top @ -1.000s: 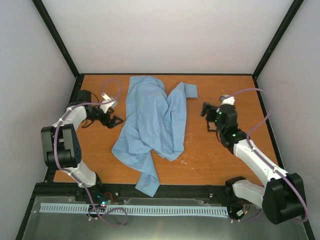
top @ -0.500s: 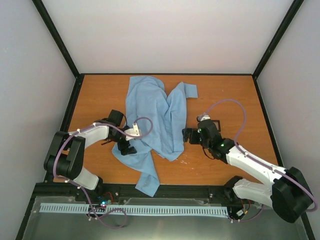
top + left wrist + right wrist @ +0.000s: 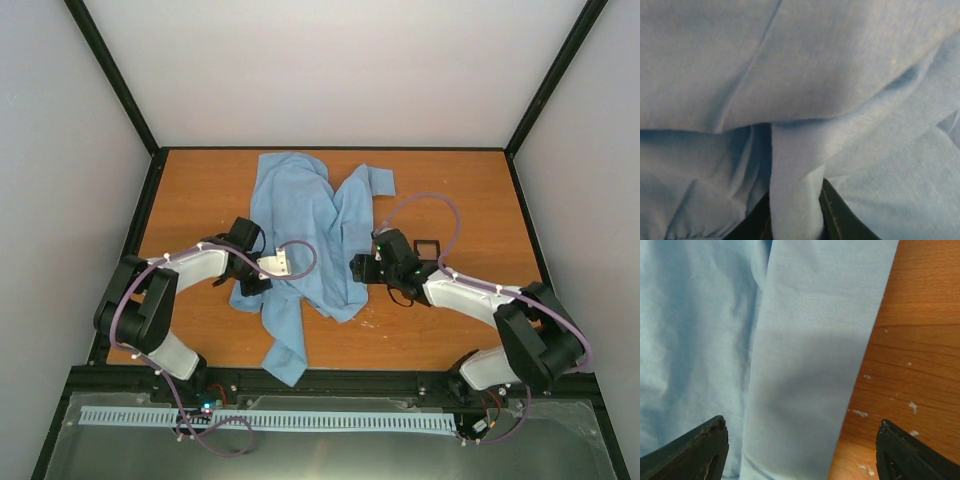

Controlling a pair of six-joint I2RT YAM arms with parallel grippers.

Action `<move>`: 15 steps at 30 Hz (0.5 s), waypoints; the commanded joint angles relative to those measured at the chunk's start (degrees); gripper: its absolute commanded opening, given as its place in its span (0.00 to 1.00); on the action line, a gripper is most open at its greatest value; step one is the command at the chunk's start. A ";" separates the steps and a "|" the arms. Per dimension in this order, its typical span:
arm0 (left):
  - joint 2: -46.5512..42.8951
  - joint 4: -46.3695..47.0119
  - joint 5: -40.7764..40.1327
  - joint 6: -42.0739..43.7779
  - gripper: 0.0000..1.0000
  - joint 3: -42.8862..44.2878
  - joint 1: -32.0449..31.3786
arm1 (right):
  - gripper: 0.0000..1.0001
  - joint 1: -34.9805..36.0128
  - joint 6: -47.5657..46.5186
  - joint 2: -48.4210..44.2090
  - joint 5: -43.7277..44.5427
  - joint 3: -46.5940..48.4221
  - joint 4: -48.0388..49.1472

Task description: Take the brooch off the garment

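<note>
The garment (image 3: 310, 220), a light blue shirt, lies crumpled across the middle of the orange table. My left gripper (image 3: 252, 288) sits at its lower left edge. In the left wrist view this gripper (image 3: 796, 226) is shut on a raised fold of the garment (image 3: 815, 75), with cloth filling the frame. My right gripper (image 3: 358, 268) is low at the shirt's right edge. In the right wrist view it (image 3: 800, 452) stands open, and a flat band of the garment (image 3: 805, 340) and bare wood lie between its fingertips. The brooch is hidden in every view.
The wooden table (image 3: 450, 190) is bounded by a black frame and white walls. A small black square frame (image 3: 427, 247) lies just behind the right arm. One end of the shirt (image 3: 285, 365) reaches toward the near edge. Purple cables loop over both arms.
Both arms have swung in from the table's sides to the shirt. The left gripper has closed on a fold at its left edge, bunching the cloth. The right gripper has reached the right edge.
</note>
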 commanded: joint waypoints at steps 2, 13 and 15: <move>-0.80 -5.89 -8.65 1.71 0.15 1.56 -0.32 | 0.74 0.38 0.98 4.77 -0.31 3.22 4.67; -6.55 -7.26 -15.67 -2.15 0.01 10.22 2.93 | 0.03 0.20 1.92 7.74 -0.19 10.94 3.90; -7.12 -7.46 -16.34 -2.39 0.01 13.38 4.78 | 0.03 -0.28 1.28 4.83 0.53 12.65 2.34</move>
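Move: Between the left fingers already lies a bunched fold of the blue garment; the garment's tail trails about 14 cm back from that hand and 5 cm right. For the right hand, still open, the garment's right edge is some 3 cm ahead, 2 cm left and 2 cm below; the sleeve cuff lies about 20 cm ahead and 4 cm right, and the black frame 5 cm ahead and 13 cm right. Squeezing the fold fully shut, the left hand draws it a couple of centimetres left, then lifts it about 4 cm while going forward, its left side rolling up some 10 degrees. The right hand reaches about 5 cm forward and left, sinking to the garment's right edge, shuts its fingers on the cloth there and starts to rise. ##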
